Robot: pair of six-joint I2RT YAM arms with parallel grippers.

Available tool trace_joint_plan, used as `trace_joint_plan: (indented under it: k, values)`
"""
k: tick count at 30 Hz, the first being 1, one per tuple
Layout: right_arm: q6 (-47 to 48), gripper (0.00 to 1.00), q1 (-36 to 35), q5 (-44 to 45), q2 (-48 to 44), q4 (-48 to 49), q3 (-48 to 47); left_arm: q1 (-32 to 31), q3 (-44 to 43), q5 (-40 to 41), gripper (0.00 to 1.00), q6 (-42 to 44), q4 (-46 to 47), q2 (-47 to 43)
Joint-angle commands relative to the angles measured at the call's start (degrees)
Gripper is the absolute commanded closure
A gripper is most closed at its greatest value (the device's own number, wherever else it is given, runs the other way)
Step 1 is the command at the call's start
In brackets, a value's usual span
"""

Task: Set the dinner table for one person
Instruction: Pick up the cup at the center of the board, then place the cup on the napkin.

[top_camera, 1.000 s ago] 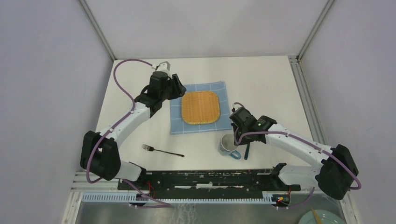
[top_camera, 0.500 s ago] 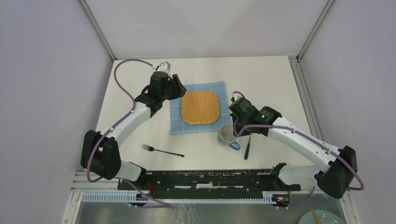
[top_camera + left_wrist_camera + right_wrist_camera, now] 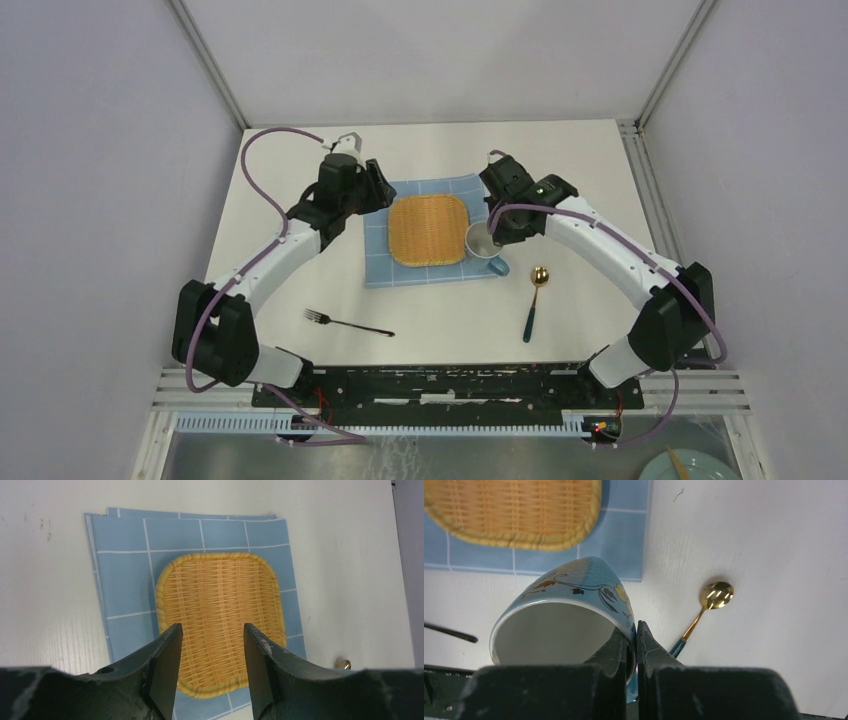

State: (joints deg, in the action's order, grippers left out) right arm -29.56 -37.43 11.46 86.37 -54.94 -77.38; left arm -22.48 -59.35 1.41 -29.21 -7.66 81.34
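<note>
A square wicker plate (image 3: 429, 229) lies on a blue checked cloth (image 3: 378, 262) in the middle of the white dinner table (image 3: 570, 170). My right gripper (image 3: 492, 238) is shut on the rim of a blue patterned mug (image 3: 481, 246), one finger inside and one outside; it hangs tilted over the cloth's right edge. The right wrist view shows that mug (image 3: 574, 587) above the cloth corner (image 3: 620, 545), pinched in the gripper (image 3: 634, 630). My left gripper (image 3: 211, 627) stands open and empty above the wicker plate (image 3: 220, 595), at the cloth's far left corner (image 3: 380, 187).
A gold spoon with a teal handle (image 3: 533, 300) lies on the table right of the cloth and also shows in the right wrist view (image 3: 709, 600). A dark fork (image 3: 348, 324) lies front left of the cloth. Grey walls enclose the table on three sides.
My right arm has carried the mug away from the front of the table and up to the cloth's right edge, uncovering the spoon. The left arm has stayed put.
</note>
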Motion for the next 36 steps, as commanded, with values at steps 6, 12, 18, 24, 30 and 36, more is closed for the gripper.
trace_joint_plan:
  k: [6,12,18,24,30,36]
  values:
    - [5.3,1.0,8.0,-3.0,10.0,3.1,-15.2,1.8,1.6,-0.4,0.44,2.1,-0.4,-3.9]
    - [6.9,1.0,11.2,-4.2,20.6,1.8,-27.0,1.8,2.2,-1.1,0.44,2.1,-0.6,-4.3]
    - [7.2,1.0,13.7,-5.4,30.6,-0.7,-39.7,1.9,2.5,-1.0,0.44,2.4,-0.9,-4.6]
    - [6.9,1.0,15.2,-6.4,37.9,-4.0,-50.8,1.9,2.5,-1.1,0.44,2.6,-0.8,-4.3]
    - [7.3,1.0,16.1,-6.9,42.5,-5.7,-56.1,1.9,2.5,-1.1,0.44,2.4,-0.5,-3.6]
    - [7.8,1.0,16.4,-6.5,44.9,-6.1,-58.1,1.9,2.4,-1.1,0.44,2.4,-0.2,-3.2]
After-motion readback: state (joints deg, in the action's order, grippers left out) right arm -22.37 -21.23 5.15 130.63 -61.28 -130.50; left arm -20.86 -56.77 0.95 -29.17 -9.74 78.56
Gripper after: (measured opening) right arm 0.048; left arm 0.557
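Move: The cup already hangs by its rim from the right fingers, its middle about 4 cm left of and 3 cm below them. Ahead lies the blue cloth's far right corner, some 32 cm out, about 1 cm left and 16 cm down; the board's middle is 17 cm ahead and 16 cm left, the spoon 4 cm back and 10 cm right. From the left hand that corner is about 19 cm ahead, 26 cm right and 18 cm below. The cup, still pinched by its rim in the nearly shut right fingers, is carried about 21 cm forward along the cloth's right side, towards the far right corner. It travels nearly level, easing off late and starting to sink slightly as the hand stops, with a small clockwise turn. The empty left hand drifts roughly 2 cm left and back. ##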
